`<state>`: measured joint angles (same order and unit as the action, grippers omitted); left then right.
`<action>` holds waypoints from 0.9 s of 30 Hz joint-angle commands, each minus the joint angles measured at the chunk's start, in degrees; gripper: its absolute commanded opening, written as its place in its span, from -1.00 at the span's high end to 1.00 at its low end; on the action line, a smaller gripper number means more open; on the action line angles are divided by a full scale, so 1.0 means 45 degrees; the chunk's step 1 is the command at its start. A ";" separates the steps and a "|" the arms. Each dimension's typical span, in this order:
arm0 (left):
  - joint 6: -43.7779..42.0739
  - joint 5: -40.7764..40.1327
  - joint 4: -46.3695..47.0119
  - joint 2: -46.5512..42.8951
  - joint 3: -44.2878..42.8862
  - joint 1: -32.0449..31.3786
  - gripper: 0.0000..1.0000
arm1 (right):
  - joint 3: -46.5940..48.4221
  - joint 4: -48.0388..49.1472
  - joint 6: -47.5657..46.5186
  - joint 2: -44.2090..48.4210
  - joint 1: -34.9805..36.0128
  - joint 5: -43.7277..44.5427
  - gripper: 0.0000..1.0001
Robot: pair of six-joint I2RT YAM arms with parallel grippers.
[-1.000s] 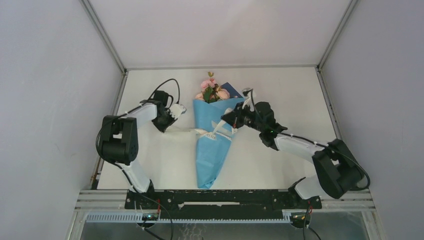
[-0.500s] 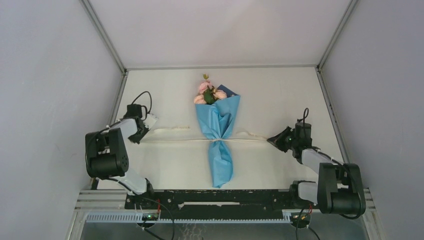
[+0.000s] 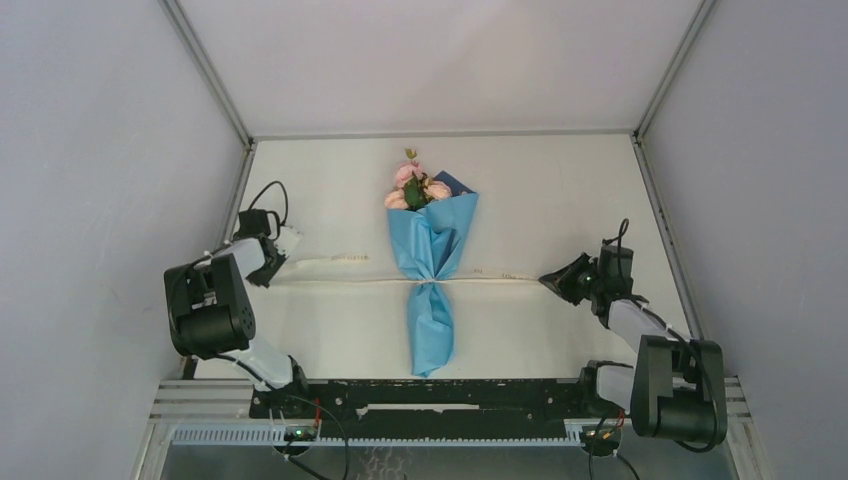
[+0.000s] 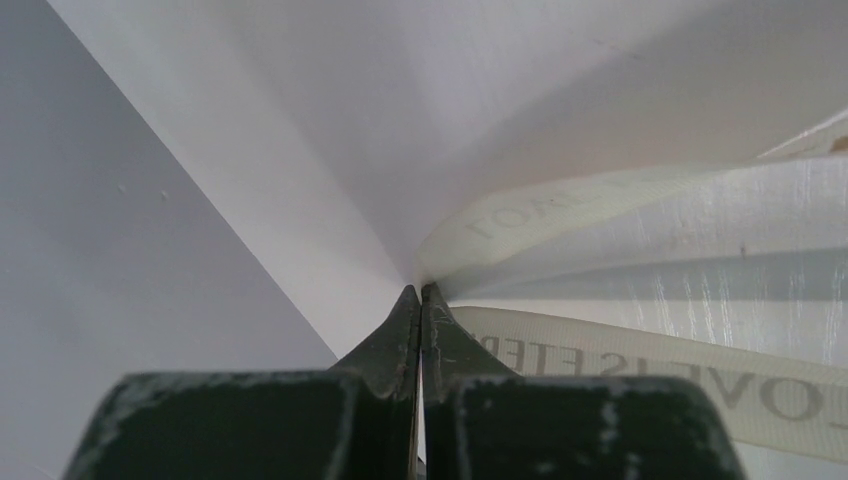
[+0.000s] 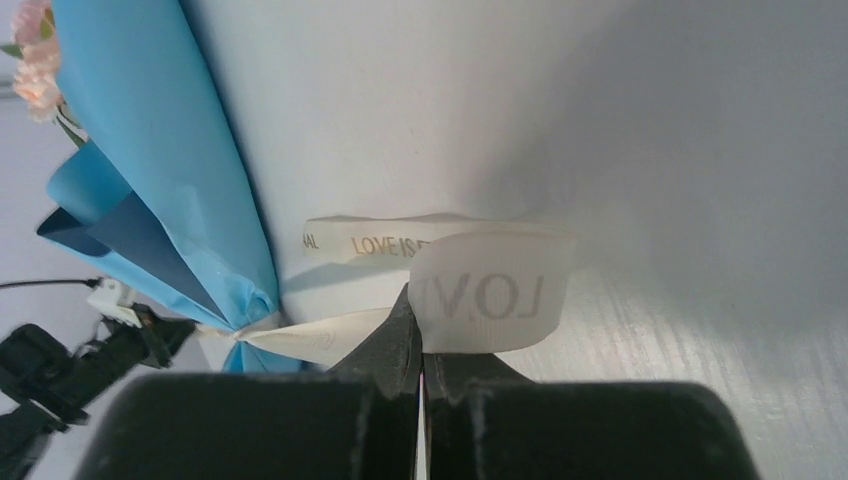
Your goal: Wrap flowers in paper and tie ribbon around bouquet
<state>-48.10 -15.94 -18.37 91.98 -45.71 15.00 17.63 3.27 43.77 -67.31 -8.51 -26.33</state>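
The bouquet (image 3: 431,250) lies in the middle of the table. Pink flowers (image 3: 415,187) show at the far, wide end of the blue paper (image 3: 432,330). The cream ribbon (image 3: 350,281) runs taut across the table and cinches the paper at its waist. My left gripper (image 3: 268,275) is shut on the ribbon's left part near the left wall. My right gripper (image 3: 548,281) is shut on the right part. The left wrist view shows the ribbon (image 4: 650,200) leaving my shut left gripper (image 4: 420,292). In the right wrist view, lettered ribbon (image 5: 490,290) curls over my shut right gripper (image 5: 418,305), with the paper (image 5: 150,150) and flowers (image 5: 35,60) beyond.
The white table (image 3: 560,200) is walled in on the left, right and back by grey panels. A loose ribbon tail (image 3: 335,259) lies left of the bouquet. A black rail (image 3: 430,395) with the arm bases runs along the near edge.
Both grippers have drawn apart toward the side walls. The ribbon went from slack over the paper to a taut line. The paper is now pinched in tight at its waist.
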 commanded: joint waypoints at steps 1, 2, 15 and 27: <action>-0.0524 -0.0812 -0.1009 -0.0716 -0.0652 0.0405 1.00 | 0.1389 0.0234 -0.1319 0.0786 0.0878 0.2146 1.00; -0.0303 -0.0094 -0.1801 -0.1086 -0.0800 0.0051 1.00 | 0.1790 0.0156 -0.1549 0.0999 0.1655 0.2292 1.00; 0.1995 0.7192 -0.9567 -0.3702 -0.4769 -0.4636 1.00 | 0.6384 0.0911 -0.4591 0.2631 0.8804 0.2197 1.00; 0.1959 0.5091 -1.0272 -0.3385 -0.3193 -0.6472 0.07 | 0.7408 0.1370 -0.4774 0.2039 0.9675 0.1649 1.00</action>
<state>-39.18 14.33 -63.16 75.96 -64.71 -8.88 47.31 6.37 23.86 -56.75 33.82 -17.34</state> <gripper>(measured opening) 0.274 0.006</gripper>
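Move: The ribbon knot around the bouquet lies about 41 cm right of the left hand and 2 cm ahead, and 28 cm left of the right hand, straight ahead 0, nearly level with both. From the left hand, the rose heads are some 28 cm ahead and 37 cm right, the paper tail 17 cm back and 41 cm right. From the right hand, the heads are 26 cm ahead and 32 cm left, the tail 18 cm back and 28 cm left. The right fingers keep their pinch on the ribbon and carry it up about 27 cm and left 19 cm, tipping up some 55 degrees and turning counter-clockwise, to high by the bouquet's right edge. The left hand stops pulling, swings right 21 cm towards the knot, rising 12 cm and drawing back a little, rolls its left side down, then opens partway and lets its ribbon go. ##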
